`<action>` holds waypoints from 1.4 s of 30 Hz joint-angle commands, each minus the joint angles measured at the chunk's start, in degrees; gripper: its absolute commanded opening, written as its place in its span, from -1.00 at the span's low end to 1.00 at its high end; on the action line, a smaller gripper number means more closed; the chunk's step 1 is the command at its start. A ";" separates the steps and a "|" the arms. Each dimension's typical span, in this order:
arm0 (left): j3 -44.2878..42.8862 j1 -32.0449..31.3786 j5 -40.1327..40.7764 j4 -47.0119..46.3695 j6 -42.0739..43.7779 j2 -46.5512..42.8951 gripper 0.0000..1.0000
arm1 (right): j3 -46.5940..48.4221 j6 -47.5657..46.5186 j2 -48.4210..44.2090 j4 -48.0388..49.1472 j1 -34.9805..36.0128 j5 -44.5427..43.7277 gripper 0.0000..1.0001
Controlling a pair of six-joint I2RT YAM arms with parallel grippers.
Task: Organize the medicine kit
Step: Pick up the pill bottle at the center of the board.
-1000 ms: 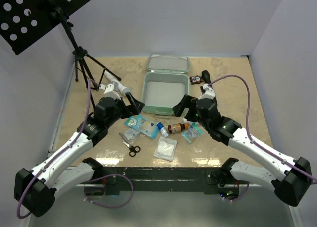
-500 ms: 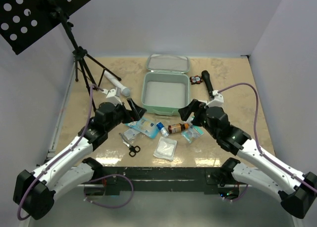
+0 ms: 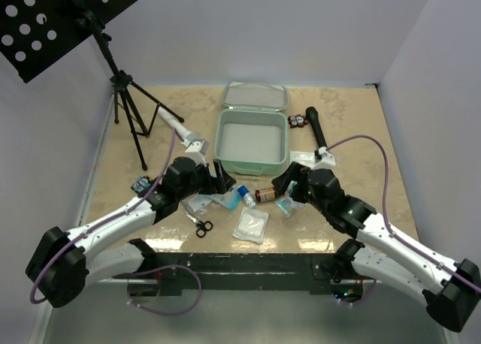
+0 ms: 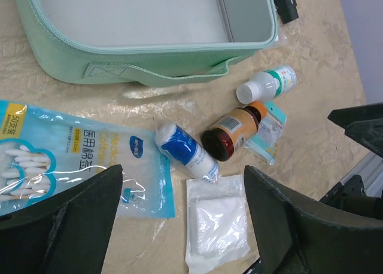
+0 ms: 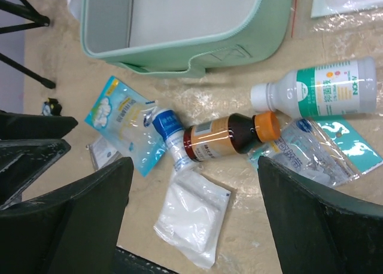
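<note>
The mint-green medicine kit [image 3: 219, 143] lies open in mid-table, its tray bare inside; its front wall shows in both wrist views [image 4: 149, 67] [image 5: 179, 55]. In front of it lie a blue cotton-swab packet [image 4: 72, 160], a blue-and-white bandage roll [image 3: 246, 195], a brown bottle [image 3: 265, 194] with an orange cap, a white bottle [image 5: 323, 94], a teal packet [image 5: 317, 154] and a white gauze packet [image 3: 251, 225]. My left gripper [image 3: 223, 180] hangs open over the roll and gauze [image 4: 182, 173]. Over the brown bottle and gauze my right gripper [image 3: 289, 182] is open too [image 5: 196, 166]. Neither holds anything.
Black scissors [image 3: 201, 225] and a small clear packet [image 3: 197, 205] lie left of the gauze. A white-and-grey cylinder [image 3: 176, 125] and a tripod stand [image 3: 124, 96] are at the left. A black-and-red gadget [image 3: 297, 120] and a black handle [image 3: 316, 126] lie right of the case.
Both grippers have come forward from the case's front corners, down over the loose items. The left moved right over the swab packet; the right moved toward the brown bottle.
</note>
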State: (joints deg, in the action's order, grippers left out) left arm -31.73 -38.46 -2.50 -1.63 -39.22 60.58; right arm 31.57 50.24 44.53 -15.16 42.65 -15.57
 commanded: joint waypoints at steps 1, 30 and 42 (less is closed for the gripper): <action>-2.46 -0.56 2.33 -3.91 1.95 2.17 0.71 | 0.42 4.16 2.40 -0.84 -0.03 -1.83 0.79; -15.56 -7.68 0.48 -10.76 5.30 27.66 0.26 | -4.23 5.57 17.87 13.84 -3.10 -0.16 0.34; -13.98 -9.79 -0.40 -11.82 3.54 28.72 0.23 | -7.49 1.18 20.94 21.92 -10.05 7.74 0.33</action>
State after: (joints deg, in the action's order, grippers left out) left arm -45.80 -47.83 -2.26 -10.13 -34.92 90.83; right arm 24.53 53.65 63.86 1.80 33.19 -11.09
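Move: The brown pill bottle lies on its side, about 15 cm to the left hand's right, 5 cm ahead and some 11 cm below. From the right hand it is roughly 6 cm ahead, 4 cm left and 13 cm below. The blue-and-white bottle is about 7 cm left of the pill bottle and 1 cm nearer; the white-and-green bottle lies 9 cm right of it and 5 cm farther out; the gauze packet is 9 cm nearer and 5 cm left. Rightward and down, the left hand swings about 10 cm across and 6 cm lower, over the blue-and-white bottle towards the pill bottle's base, turning some 10 degrees clockwise. The right hand sinks about 9 cm, then eases forward some 4 cm to the orange cap, tipping further down. Both grippers narrow but stay well open; neither visibly touches anything. ##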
